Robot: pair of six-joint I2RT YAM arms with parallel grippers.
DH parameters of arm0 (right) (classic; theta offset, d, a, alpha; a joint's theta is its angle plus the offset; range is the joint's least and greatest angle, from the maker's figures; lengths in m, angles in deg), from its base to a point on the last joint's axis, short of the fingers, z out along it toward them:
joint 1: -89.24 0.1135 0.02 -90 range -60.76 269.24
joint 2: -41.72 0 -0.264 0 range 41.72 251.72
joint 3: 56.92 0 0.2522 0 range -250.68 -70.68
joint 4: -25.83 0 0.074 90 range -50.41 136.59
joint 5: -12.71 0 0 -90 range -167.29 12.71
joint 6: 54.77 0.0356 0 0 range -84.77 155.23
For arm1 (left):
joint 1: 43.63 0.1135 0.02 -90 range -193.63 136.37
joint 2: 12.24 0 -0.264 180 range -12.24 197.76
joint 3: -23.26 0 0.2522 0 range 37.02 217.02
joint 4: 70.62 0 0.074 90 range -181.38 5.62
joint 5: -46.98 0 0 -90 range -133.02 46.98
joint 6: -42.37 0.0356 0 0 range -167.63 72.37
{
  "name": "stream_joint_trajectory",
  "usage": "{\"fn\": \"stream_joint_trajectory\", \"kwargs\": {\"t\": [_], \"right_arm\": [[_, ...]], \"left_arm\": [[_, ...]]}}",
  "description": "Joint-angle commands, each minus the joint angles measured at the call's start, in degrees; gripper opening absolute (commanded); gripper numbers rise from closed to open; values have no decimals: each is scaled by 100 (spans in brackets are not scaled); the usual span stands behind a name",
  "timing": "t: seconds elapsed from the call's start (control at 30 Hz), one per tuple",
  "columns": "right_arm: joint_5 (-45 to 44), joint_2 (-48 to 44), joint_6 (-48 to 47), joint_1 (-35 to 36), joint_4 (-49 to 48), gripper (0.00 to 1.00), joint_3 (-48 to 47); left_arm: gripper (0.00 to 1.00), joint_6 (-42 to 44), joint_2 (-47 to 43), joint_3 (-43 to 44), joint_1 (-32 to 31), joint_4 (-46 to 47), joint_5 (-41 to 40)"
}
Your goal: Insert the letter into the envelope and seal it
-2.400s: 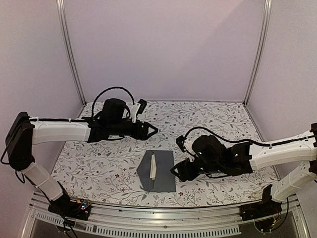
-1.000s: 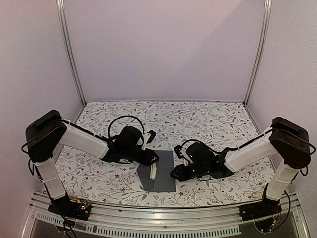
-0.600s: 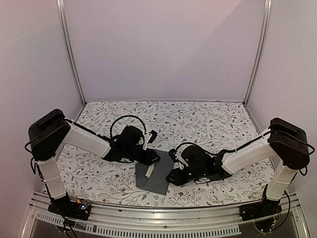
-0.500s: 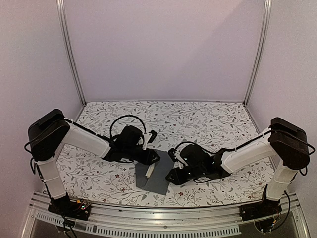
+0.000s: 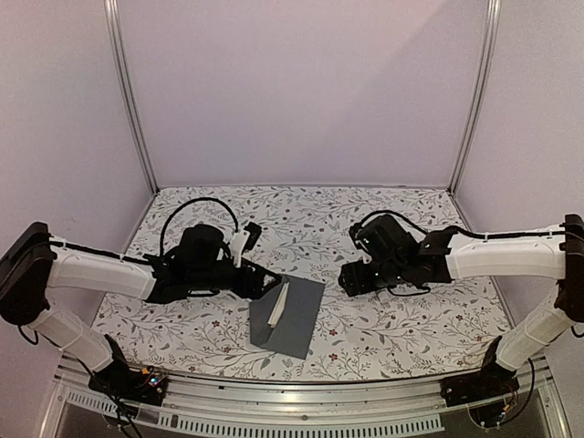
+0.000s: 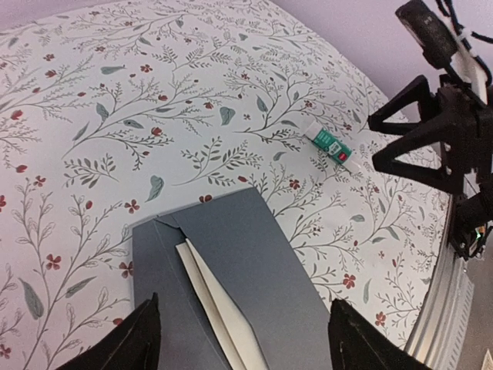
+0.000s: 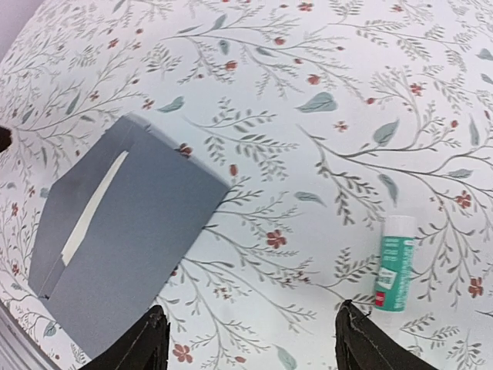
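Observation:
The dark grey envelope lies flat and slightly skewed on the floral cloth near the front middle. A narrow strip of the tan letter shows in the slit where the flap meets the body; the rest of the sheet is hidden inside. My left gripper hovers open at the envelope's left far corner. In the left wrist view the envelope and letter strip lie under the gripper. My right gripper is open, off to the envelope's right. The right wrist view has the envelope at left and bare cloth between the fingers.
A small teal-and-white tube lies on the cloth right of the envelope and also shows as the tube in the left wrist view. The floral cloth covers the table. Frame posts and lilac walls stand at the back and sides.
Both grippers have opened and pulled up and away from the envelope, left arm to the left, right arm to the back right. The envelope now lies slightly rotated.

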State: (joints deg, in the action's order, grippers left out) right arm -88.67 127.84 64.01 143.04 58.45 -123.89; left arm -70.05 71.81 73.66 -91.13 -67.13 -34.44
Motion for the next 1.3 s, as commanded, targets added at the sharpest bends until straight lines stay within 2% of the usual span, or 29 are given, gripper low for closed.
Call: {"fn": "stream_joint_trajectory", "kwargs": {"t": [0.0,0.13,0.33,0.6,0.87,1.13,1.27], "right_arm": [[-403,178,-397,-794,1543,75,-532],[188,643,-876,-1427,1872,75,-830],[889,1497,-1408,-1841,2100,72,-1154],[1326,1721,-1558,-1975,2026,58,-1118],[1456,1851,-1593,-1979,1859,49,-982],[1530,1994,-1645,-1979,1745,34,-993],[1540,1971,-1630,-1979,1718,20,-982]], "left_arm": [[75,110,-413,-234,31,-107,-192],[74,153,-682,-330,29,-222,-202],[74,162,-881,-384,31,-276,-116],[73,181,-991,-397,28,-325,-104],[72,174,-1048,-415,31,-311,-54],[71,168,-1090,-438,31,-275,3],[71,157,-1114,-446,25,-246,70]]}}
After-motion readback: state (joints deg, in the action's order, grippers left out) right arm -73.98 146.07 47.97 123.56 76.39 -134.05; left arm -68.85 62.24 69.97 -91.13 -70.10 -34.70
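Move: The glue stick lies on the table about 8 cm to the right hand's right, 4 cm ahead of it and some 9 cm below. Down on the table to that hand's left is the envelope, its middle some 17 cm left and 4 cm back; the letter's white edge shows in it about 19 cm left and 1 cm back of the hand. From the left hand, the glue stick is roughly 31 cm right and 3 cm ahead. The glue stick is what the open right hand goes for, swinging right and a little forward away from the envelope, then dropping about 9 cm and easing back slightly while the wrist tips some 30 degrees to point nearly straight down. Its fingers straddle the green barrel and close to pinch it. The empty left hand backs off up and left from the envelope, about 3 cm. ##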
